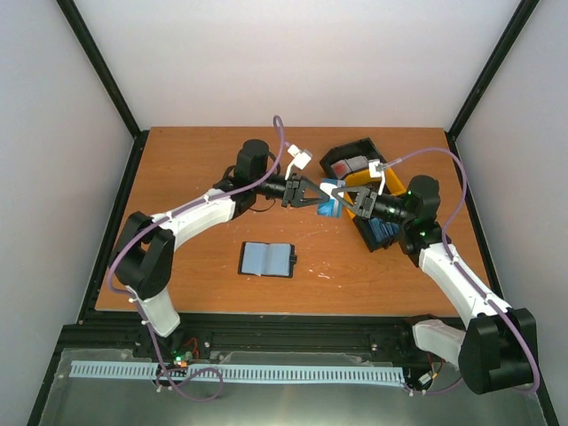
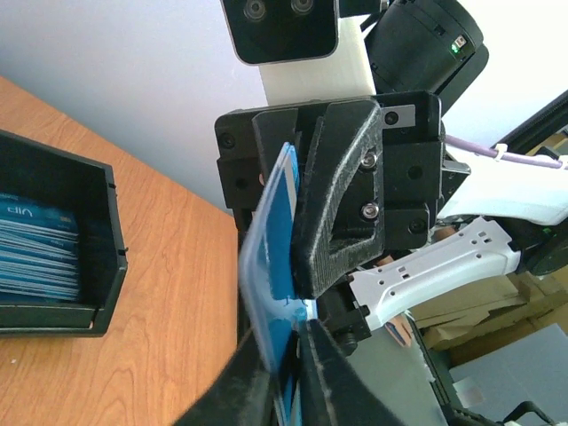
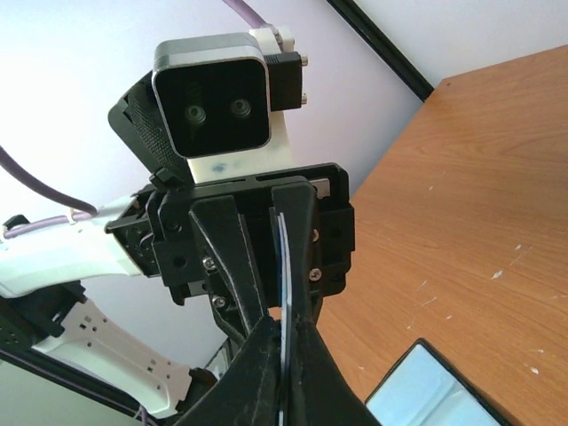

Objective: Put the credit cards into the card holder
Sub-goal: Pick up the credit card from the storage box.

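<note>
A light blue credit card (image 1: 332, 209) hangs on edge above the table's middle, between both grippers. My left gripper (image 1: 321, 197) comes from the left and is opening around it; the left wrist view shows its fingertips (image 2: 288, 355) around the card (image 2: 271, 248). My right gripper (image 1: 343, 202) meets it from the right and is shut on the same card (image 3: 282, 266), its tips (image 3: 284, 346) closed around the thin edge. The black card holder (image 1: 268, 259) lies open and flat on the table nearer the front, its pale inside up, also at the corner of the right wrist view (image 3: 444, 399).
A joined row of black and yellow trays (image 1: 359, 155) stands at the back right, partly under the right arm. One black tray (image 2: 98, 257) holds several blue cards on edge. The table's right edge is close to the trays.
</note>
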You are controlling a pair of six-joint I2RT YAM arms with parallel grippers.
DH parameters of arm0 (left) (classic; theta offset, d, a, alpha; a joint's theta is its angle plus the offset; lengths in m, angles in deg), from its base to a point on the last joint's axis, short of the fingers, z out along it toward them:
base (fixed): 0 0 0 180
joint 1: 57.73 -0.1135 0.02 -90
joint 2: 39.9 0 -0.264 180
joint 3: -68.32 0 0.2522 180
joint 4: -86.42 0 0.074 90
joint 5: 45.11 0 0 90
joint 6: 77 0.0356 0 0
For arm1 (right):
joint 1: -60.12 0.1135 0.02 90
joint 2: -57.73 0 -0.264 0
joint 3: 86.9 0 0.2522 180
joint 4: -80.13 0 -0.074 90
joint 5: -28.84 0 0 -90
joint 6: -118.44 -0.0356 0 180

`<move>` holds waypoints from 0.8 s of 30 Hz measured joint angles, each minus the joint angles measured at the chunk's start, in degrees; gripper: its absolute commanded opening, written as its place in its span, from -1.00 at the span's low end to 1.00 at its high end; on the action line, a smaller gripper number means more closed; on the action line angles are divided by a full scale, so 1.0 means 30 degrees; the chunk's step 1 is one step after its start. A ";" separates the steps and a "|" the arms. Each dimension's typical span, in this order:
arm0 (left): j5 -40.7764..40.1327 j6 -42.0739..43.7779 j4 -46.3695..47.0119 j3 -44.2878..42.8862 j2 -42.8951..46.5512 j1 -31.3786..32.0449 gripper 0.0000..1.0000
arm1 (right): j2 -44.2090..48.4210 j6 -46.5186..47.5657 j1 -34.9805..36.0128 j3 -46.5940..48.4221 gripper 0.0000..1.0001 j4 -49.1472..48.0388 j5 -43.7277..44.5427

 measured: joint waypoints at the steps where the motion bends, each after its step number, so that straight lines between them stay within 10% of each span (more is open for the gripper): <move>1: 0.0080 -0.0299 -0.0007 -0.0022 -0.0058 -0.0015 -0.65 | -0.0036 -0.0211 0.0015 -0.0087 -0.94 -0.0291 0.0007; 15: -0.0022 -0.2594 0.0809 0.1377 0.0976 -0.0663 0.41 | -0.0444 -0.4874 0.0058 -0.0204 -0.95 -0.4524 -0.0131; 24: -0.0860 -0.3439 0.1800 0.2776 0.3177 -0.0772 0.59 | -0.1421 -1.0244 0.0058 0.0189 -0.94 -0.7053 -0.0022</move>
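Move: Both hands already pinch the blue credit card between them: its middle is about 2 cm to the left hand's right and 1 cm ahead, and about 1 cm to the right hand's left and 1 cm back, at hand height. From the right hand, the open card holder lies some 17 cm left, 1 cm back and 26 cm below; the box's blue-card compartment is 8 cm ahead and 15 cm right, its yellow compartment 17 cm ahead and 13 cm right, both some 25 cm below. The left hand opens its fingers wide while almost standing still, freeing its side of the credit card, then backs off about 3 cm to the left and rises some 2.5 cm beside it. The right hand keeps its shut pinch on the card and lifts it about 4 cm nearly straight up, tipping its fingertips upward and rolling about its fingers so that the wrist turns some 20 degrees in all. ##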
